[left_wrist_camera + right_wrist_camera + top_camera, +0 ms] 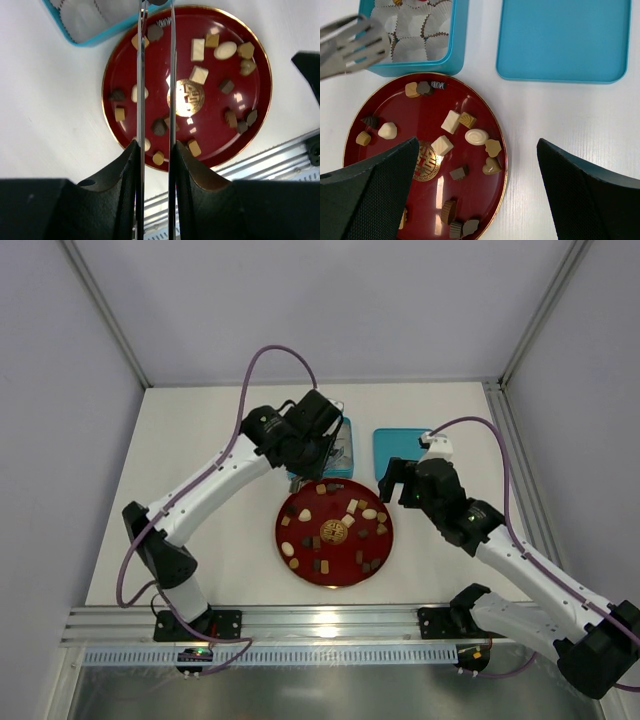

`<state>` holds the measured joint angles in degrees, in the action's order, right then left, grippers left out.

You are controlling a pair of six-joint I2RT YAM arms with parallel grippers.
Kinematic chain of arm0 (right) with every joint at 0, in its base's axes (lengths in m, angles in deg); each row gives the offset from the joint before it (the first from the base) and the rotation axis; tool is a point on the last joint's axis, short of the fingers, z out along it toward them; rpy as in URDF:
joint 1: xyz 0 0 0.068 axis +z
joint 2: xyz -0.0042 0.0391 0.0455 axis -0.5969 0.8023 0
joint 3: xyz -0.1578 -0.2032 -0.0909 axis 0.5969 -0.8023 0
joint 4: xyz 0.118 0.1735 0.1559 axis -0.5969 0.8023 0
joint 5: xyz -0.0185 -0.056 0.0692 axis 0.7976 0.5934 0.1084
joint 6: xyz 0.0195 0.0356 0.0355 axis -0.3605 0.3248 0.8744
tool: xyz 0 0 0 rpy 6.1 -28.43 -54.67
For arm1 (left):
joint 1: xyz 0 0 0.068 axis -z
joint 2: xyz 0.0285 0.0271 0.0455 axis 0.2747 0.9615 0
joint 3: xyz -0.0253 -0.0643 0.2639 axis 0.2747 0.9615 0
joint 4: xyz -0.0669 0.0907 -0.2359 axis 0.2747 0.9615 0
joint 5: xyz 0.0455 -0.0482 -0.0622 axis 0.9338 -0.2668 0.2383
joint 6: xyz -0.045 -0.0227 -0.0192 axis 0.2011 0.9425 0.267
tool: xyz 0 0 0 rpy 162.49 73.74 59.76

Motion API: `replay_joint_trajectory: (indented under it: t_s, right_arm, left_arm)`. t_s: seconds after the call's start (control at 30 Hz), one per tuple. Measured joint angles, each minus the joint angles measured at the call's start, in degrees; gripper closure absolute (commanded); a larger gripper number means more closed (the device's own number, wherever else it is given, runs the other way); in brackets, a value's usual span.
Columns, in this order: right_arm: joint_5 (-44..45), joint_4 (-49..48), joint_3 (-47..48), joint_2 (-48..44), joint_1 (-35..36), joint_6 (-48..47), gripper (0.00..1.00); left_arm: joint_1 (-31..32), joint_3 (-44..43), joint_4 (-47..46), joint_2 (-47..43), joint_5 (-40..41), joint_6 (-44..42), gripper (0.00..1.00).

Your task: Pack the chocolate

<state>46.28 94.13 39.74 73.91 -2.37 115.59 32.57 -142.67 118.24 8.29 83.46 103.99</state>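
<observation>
Several chocolate pieces (351, 506), dark brown, tan and cream, lie scattered on a red plate (385, 540) with a gold emblem at its centre. My left gripper (310, 435) hangs over the plate's far rim, shut on metal tongs (141, 90). The tongs' blades reach back from the plate's far rim towards the box behind it. Their end (350, 45) hovers at the teal box (455, 50); whether they hold a piece is unclear. My right gripper (477, 145) stands wide open above the table, just off the plate's back right edge, holding nothing.
The teal box (343, 440) holds white paper cups (420, 30) and stands just behind the plate. A tan piece (397, 2) sits in a cup at its far side. The teal lid (397, 448) lies flat to its right. Grey walls enclose the white table.
</observation>
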Motion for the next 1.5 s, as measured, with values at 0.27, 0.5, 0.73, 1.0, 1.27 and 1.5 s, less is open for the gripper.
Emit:
replay_joint_trajectory:
  t_s: [0.27, 0.5, 0.73, 1.0, 1.27, 1.5]
  right_arm:
    - [0.00, 0.09, 0.07, 0.72, -0.02, -0.15, 0.00]
    - [0.00, 0.31, 0.68, 0.74, -0.02, -0.28, 0.00]
    - [0.02, 0.57, 0.76, 0.76, -0.02, -0.31, 0.00]
    - [0.02, 0.94, 0.76, 0.76, -0.02, -0.28, 0.00]
    - [0.02, 0.96, 0.76, 0.76, -0.02, -0.28, 0.00]
    - [0.02, 0.98, 0.76, 0.74, -0.17, -0.28, 0.00]
  left_arm:
    - [-4.22, -16.50, -0.79, 13.70, 3.78, -2.38, 0.71]
    - [-7.48, -19.02, -4.17, 20.92, 5.18, -4.44, 0.72]
    - [-8.15, -17.09, -10.25, 23.37, 5.40, -6.01, 0.71]
    - [-8.15, -17.09, -13.00, 26.08, 5.35, -6.23, 0.71]
    - [-8.15, -17.09, -14.03, 27.80, 5.07, -6.23, 0.71]
    - [-8.15, -17.09, -14.05, 28.83, 4.94, -6.23, 0.70]
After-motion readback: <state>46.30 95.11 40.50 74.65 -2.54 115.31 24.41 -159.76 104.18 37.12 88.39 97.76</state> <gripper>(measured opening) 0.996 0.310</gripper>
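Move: The dark round chocolate is already held in the tongs' tips, some 12 cm ahead and 5 cm right of the left hand. It is bound for the empty far-right cup of the chocolate box, about 28 cm ahead, 9 cm right and 20 cm below. The red chocolate sits roughly 5 cm left of that cup, the gold one 10 cm left; the blue tray lies 19 cm ahead, 25 right. From the right hand the cup is about 27 cm ahead, 12 left. The dark chocolate, kept pinched in the tongs, is carried by the left hand about 16 cm forward, off the plate side and over the box, drifting some 4 cm right. The hand sweeps fast and nearly level at first, then slows and sinks to finish about 9 cm lower, easing down towards the far-right cup; the wrist tips and turns only slightly, and the grip doesn't open. ##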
